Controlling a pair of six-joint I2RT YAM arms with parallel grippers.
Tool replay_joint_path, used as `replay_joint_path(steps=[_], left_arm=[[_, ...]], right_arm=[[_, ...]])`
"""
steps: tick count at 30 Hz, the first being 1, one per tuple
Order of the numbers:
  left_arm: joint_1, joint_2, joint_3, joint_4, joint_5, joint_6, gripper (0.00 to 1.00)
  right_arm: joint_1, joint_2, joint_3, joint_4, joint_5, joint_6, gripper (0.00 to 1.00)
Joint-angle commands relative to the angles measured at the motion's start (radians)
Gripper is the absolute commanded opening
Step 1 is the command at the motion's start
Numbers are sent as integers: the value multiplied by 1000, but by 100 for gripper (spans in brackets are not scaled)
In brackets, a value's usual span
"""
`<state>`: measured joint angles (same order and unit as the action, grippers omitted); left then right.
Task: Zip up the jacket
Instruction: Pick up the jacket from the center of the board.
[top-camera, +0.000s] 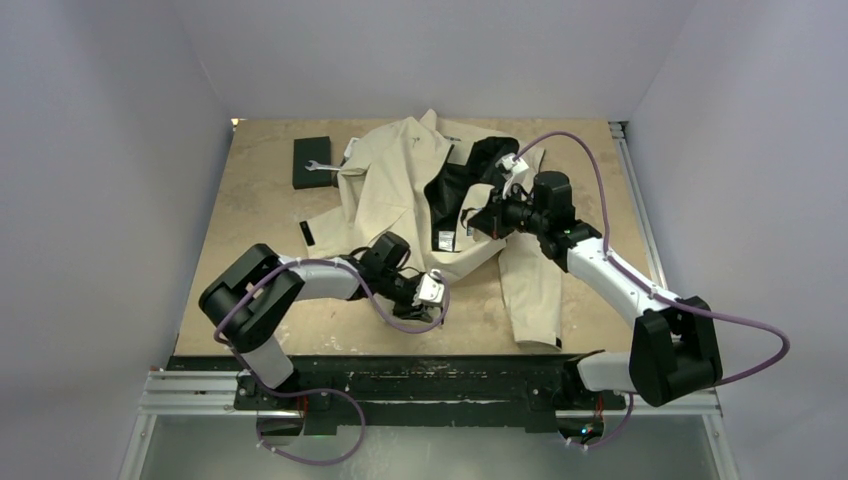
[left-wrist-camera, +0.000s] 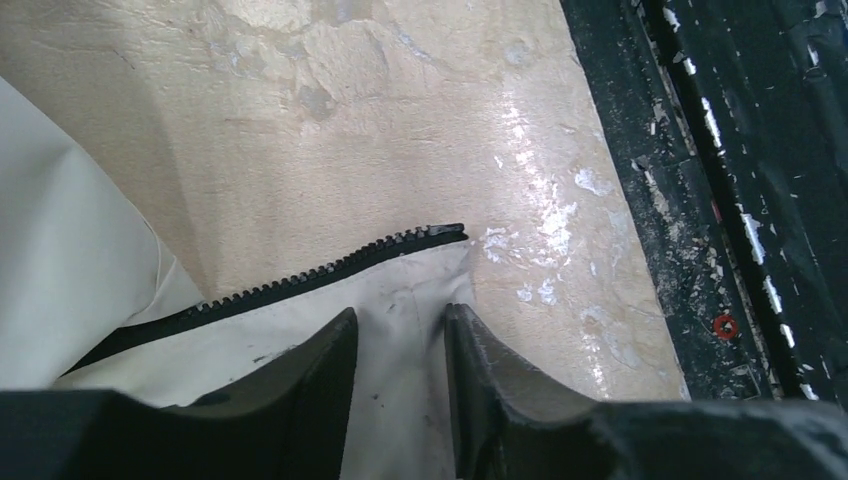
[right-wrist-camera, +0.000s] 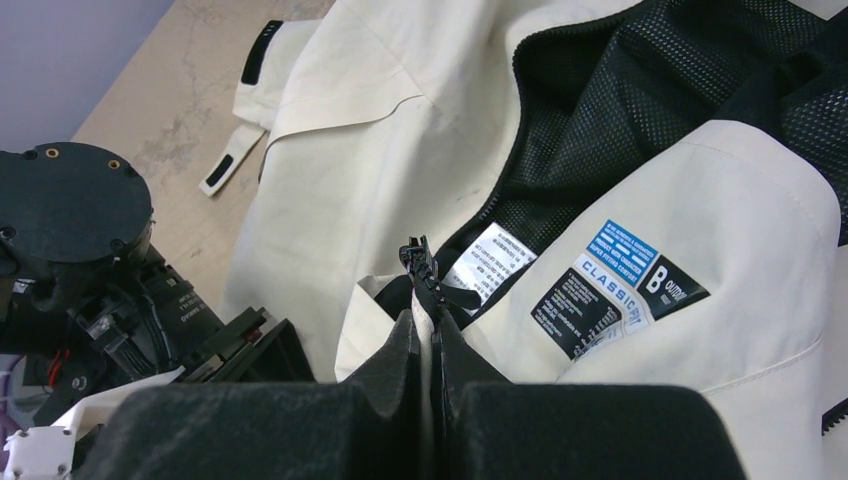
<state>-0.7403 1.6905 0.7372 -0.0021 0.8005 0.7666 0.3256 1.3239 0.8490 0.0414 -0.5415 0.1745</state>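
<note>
The cream jacket (top-camera: 400, 180) lies spread open on the table, its black mesh lining (right-wrist-camera: 600, 110) and white tags showing. My left gripper (top-camera: 432, 290) is at the jacket's near hem. In the left wrist view its fingers (left-wrist-camera: 345, 335) stand apart on either side of the hem's cream corner (left-wrist-camera: 400, 290), just below the end of the black zipper teeth (left-wrist-camera: 440, 235). My right gripper (right-wrist-camera: 432, 322) is shut on the jacket's other front edge. A short length of zipper tape (right-wrist-camera: 418, 262) sticks up from its fingertips. From above, that gripper (top-camera: 478, 222) hovers over the lining.
A black box (top-camera: 318, 163) with a small metal tool on it sits at the back left of the table. The black front rail (left-wrist-camera: 700, 150) runs close by on the near side of my left gripper. The left arm's wrist (right-wrist-camera: 70, 220) fills the left of the right wrist view.
</note>
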Motion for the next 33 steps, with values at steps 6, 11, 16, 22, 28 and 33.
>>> replay_joint_path(steps=[6,11,16,22,28,33], left_arm=[[6,-65,0,-54,-50,-46,7],[65,-180,163,-345,-70,20,0],[129,-304,304,-558,-137,130,0],[201,-339,491,-797,-305,409,0],[242,-389,702,-961,-241,481,0],[242,-493,711,-1086,-100,499,0]], right_arm=[[-3,-12,26,7,-35,-20,0],[-2,-2,41,8,-43,-38,0],[1,-4,48,-5,-77,-33,0],[96,-13,90,-94,-132,-70,0],[296,8,175,-216,-205,-133,0],[352,-35,247,-309,-245,-132,0]])
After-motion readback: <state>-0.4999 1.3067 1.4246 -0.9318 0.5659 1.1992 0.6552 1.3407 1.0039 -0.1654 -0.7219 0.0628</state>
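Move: The lower zipper corner of the jacket's left front lies between my open left fingertips and just past them, about 2 cm to the right and level in height. From that hand the care label is some 16 cm ahead and 1 cm right, about 4 cm higher; the right sleeve is 6 cm ahead, 18 cm right. From my right hand, already holding the other zipper end, the corner is about 15 cm back, 6 cm left and 17 cm below. I shut my left fingers on the zipper corner first, then lift it about 25 cm, drifting forward and left as the wrist rolls some 30 degrees. My right hand keeps its pinch and waits at first, then sweeps back and left about 15 cm towards the rising corner, rising slightly and turning counter-clockwise. ##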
